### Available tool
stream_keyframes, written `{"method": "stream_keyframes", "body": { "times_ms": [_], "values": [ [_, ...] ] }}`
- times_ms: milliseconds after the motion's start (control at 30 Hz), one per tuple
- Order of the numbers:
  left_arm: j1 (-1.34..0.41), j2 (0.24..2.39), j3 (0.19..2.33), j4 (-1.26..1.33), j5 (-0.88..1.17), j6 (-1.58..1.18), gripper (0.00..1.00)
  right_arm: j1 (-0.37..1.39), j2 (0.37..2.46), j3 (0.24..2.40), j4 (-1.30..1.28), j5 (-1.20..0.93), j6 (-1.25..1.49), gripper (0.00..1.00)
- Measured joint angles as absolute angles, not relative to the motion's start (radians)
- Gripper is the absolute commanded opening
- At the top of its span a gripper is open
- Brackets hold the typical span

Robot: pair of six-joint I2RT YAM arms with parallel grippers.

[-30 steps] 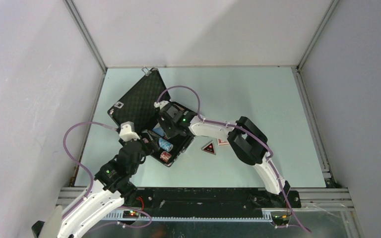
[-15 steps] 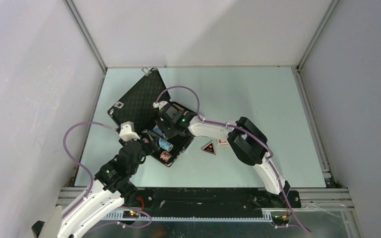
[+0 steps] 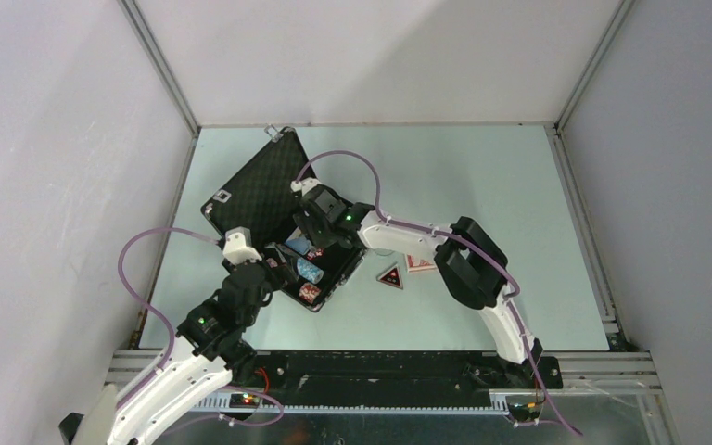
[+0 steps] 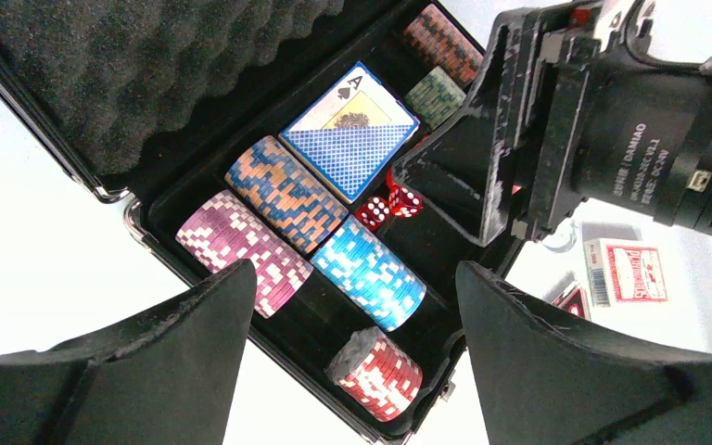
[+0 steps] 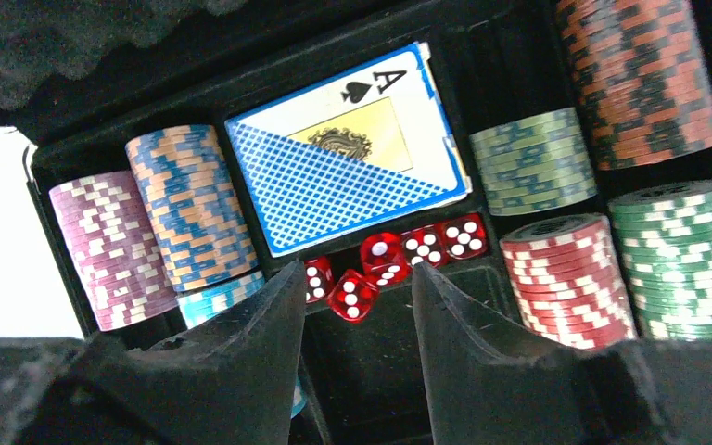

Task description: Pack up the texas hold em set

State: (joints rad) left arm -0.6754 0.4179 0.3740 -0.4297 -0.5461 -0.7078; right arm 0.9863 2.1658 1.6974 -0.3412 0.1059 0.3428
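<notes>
The black briefcase (image 3: 258, 190) lies open at the table's left, its foam lid folded back. Chip stacks (image 5: 190, 209), a blue card deck (image 5: 343, 176) and several red dice (image 5: 385, 260) sit in its tray. My right gripper (image 5: 357, 278) hovers open over the tray, just above the dice, with nothing between its fingers. My left gripper (image 4: 354, 273) stands wide open and empty at the case's near edge, above the light-blue chip stack (image 4: 371, 273) and a red chip stack (image 4: 377, 371). The red card deck (image 3: 419, 263) and the black-red triangle (image 3: 390, 276) lie on the table right of the case.
Grey walls enclose the pale table (image 3: 482, 185) on three sides. The right arm's elbow (image 3: 468, 264) reaches across above the red deck. A metal rail (image 3: 380, 357) runs along the near edge by the arm bases.
My right gripper has opened wider and drawn back a little toward the far side of the case, uncovering more of the red deck. The left arm has not moved.
</notes>
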Motion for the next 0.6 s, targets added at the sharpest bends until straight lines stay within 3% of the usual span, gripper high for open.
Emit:
{"method": "stream_keyframes", "body": {
  "times_ms": [133, 600],
  "values": [
    [-0.675, 0.418, 0.374, -0.430, -0.546, -0.707, 0.86, 0.978, 2.158, 1.697, -0.342, 0.114, 0.338, 0.31],
    [-0.675, 0.418, 0.374, -0.429, -0.546, -0.707, 0.86, 0.978, 2.135, 1.619, -0.327, 0.086, 0.352, 0.23]
  ]
}}
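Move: The loose tilted die lies about 1 cm back of the right hand and some 2 cm below, level sideways. At much the same depth, the card deck lies about 3 cm ahead and 4 cm left of that hand, the pair of dice 3 cm ahead and 1 cm right, the light blue chips 5 cm back and 2 cm left. From the left hand, the tilted die lies roughly 6 cm ahead, 4 cm right and 10 cm below. Rising barely half a centimetre first, the empty right hand narrows its fingers by about half, then turns back and comes down, back and to the right some 2 cm. This brings its fingertips low beside the tilted die, over the bare case floor behind the row of dice, with the wrist nearly unturned. ##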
